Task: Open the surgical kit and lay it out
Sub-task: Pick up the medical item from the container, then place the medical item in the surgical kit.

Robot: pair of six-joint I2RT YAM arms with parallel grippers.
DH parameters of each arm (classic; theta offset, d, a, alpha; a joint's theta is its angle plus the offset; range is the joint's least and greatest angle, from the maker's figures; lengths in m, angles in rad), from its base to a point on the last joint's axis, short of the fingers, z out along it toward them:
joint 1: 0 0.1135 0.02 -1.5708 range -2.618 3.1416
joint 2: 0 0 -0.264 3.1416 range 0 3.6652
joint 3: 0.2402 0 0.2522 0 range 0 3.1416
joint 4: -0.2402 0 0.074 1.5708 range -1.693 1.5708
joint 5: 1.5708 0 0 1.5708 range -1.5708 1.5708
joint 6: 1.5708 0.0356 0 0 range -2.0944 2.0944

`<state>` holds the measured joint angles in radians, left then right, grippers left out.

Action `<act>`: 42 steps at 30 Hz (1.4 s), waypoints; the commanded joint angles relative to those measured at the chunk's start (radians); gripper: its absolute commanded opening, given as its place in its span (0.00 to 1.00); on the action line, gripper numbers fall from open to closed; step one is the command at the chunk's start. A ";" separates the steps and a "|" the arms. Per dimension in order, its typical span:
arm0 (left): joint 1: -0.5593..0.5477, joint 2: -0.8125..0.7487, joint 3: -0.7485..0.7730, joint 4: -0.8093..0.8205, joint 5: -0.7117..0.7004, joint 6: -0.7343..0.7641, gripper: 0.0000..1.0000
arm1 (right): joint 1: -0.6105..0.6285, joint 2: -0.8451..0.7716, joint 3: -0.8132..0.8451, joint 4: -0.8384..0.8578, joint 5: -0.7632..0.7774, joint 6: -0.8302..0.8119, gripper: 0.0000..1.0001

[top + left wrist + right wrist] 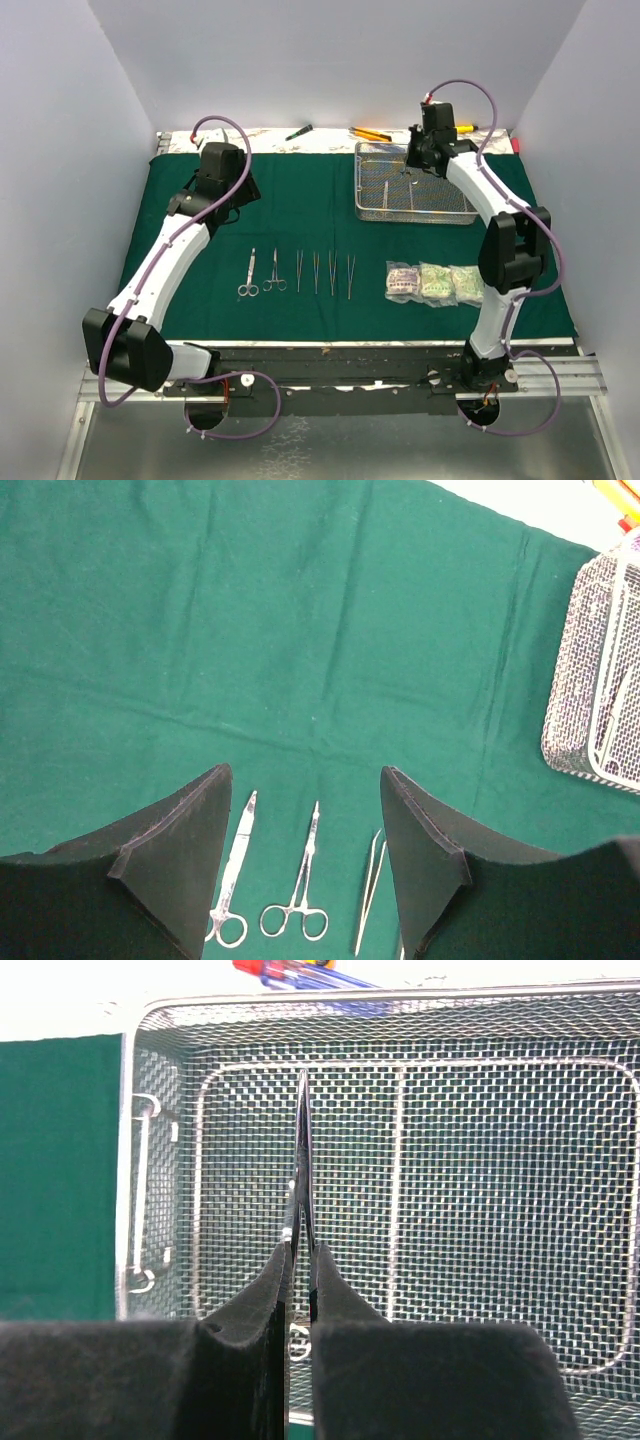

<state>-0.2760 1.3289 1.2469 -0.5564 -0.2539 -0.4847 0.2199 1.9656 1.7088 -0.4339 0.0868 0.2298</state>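
Observation:
The dark green cloth (300, 200) lies spread flat. On it, in a row, rest scissors (248, 273), a clamp (274, 272) and several tweezers (332, 272), with three clear packets (436, 282) to their right. The wire-mesh tray (360, 180) stands at the back right. My right gripper (302, 1247) hovers over the tray (128, 1160), shut on a slim steel instrument (303, 1130) that looks like tweezers seen edge-on. My left gripper (305, 772) hangs open above the cloth, and below it I see the scissors (235, 870), the clamp (303, 880) and one pair of tweezers (370, 890).
Loose tools lie on the pale strip behind the cloth: a green-handled one (298, 132), yellow and orange ones (370, 133), and red and blue handles (300, 972) just beyond the tray. White walls close in three sides.

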 commanded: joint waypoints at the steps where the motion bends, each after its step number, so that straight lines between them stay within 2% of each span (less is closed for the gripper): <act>1: 0.003 -0.053 -0.032 0.006 0.032 0.006 0.63 | 0.022 -0.099 -0.023 0.021 -0.095 0.087 0.01; 7: 0.003 -0.120 -0.072 -0.013 -0.009 -0.022 0.63 | 0.094 -0.185 -0.088 0.066 -0.177 0.241 0.01; 15: 0.003 -0.248 -0.080 -0.125 -0.141 -0.070 0.63 | 0.375 -0.204 -0.151 0.160 -0.093 0.556 0.01; 23: 0.003 -0.431 -0.062 -0.253 -0.292 -0.121 0.63 | 0.650 0.022 -0.001 0.170 0.034 0.850 0.01; 29: 0.003 -0.532 -0.047 -0.366 -0.328 -0.144 0.63 | 0.778 0.254 0.225 0.088 0.047 0.958 0.01; 33: 0.003 -0.584 -0.056 -0.407 -0.307 -0.153 0.63 | 0.824 0.378 0.355 0.033 0.036 1.012 0.01; 42: 0.002 -0.626 -0.072 -0.461 -0.295 -0.153 0.63 | 0.856 0.506 0.435 0.056 -0.039 1.057 0.02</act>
<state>-0.2760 0.7132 1.1732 -0.9676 -0.5365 -0.6315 1.0668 2.4268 2.0998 -0.3618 0.0788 1.2449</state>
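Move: The right hand already holds the ring-handled medical item above the basket. The free cloth it is bound for, at the left end of the laid-out row, lies about 49 cm to its left, 24 cm back and 15 cm below. On that cloth the scissors lie some 42 cm left and 28 back of the hand, the laid clamp 35 left and 28 back; the basket's middle is 6 cm right and 3 back. From the left hand the free spot is roughly 13 cm left, 15 back and 22 below. Keeping its closed grip on the item, the right hand first rises about 7 cm, then sweeps left some 47 cm and back 23 cm from the basket to the free cloth beside the scissors, sinking through the second half to end about 7 cm lower than it began, as its wrist rolls left side up nearly 40 degrees and tips further down. Meanwhile the open, empty left hand draws back about 16 cm, going left and up as well and turning counter-clockwise, away from the spot the right hand is coming to. ##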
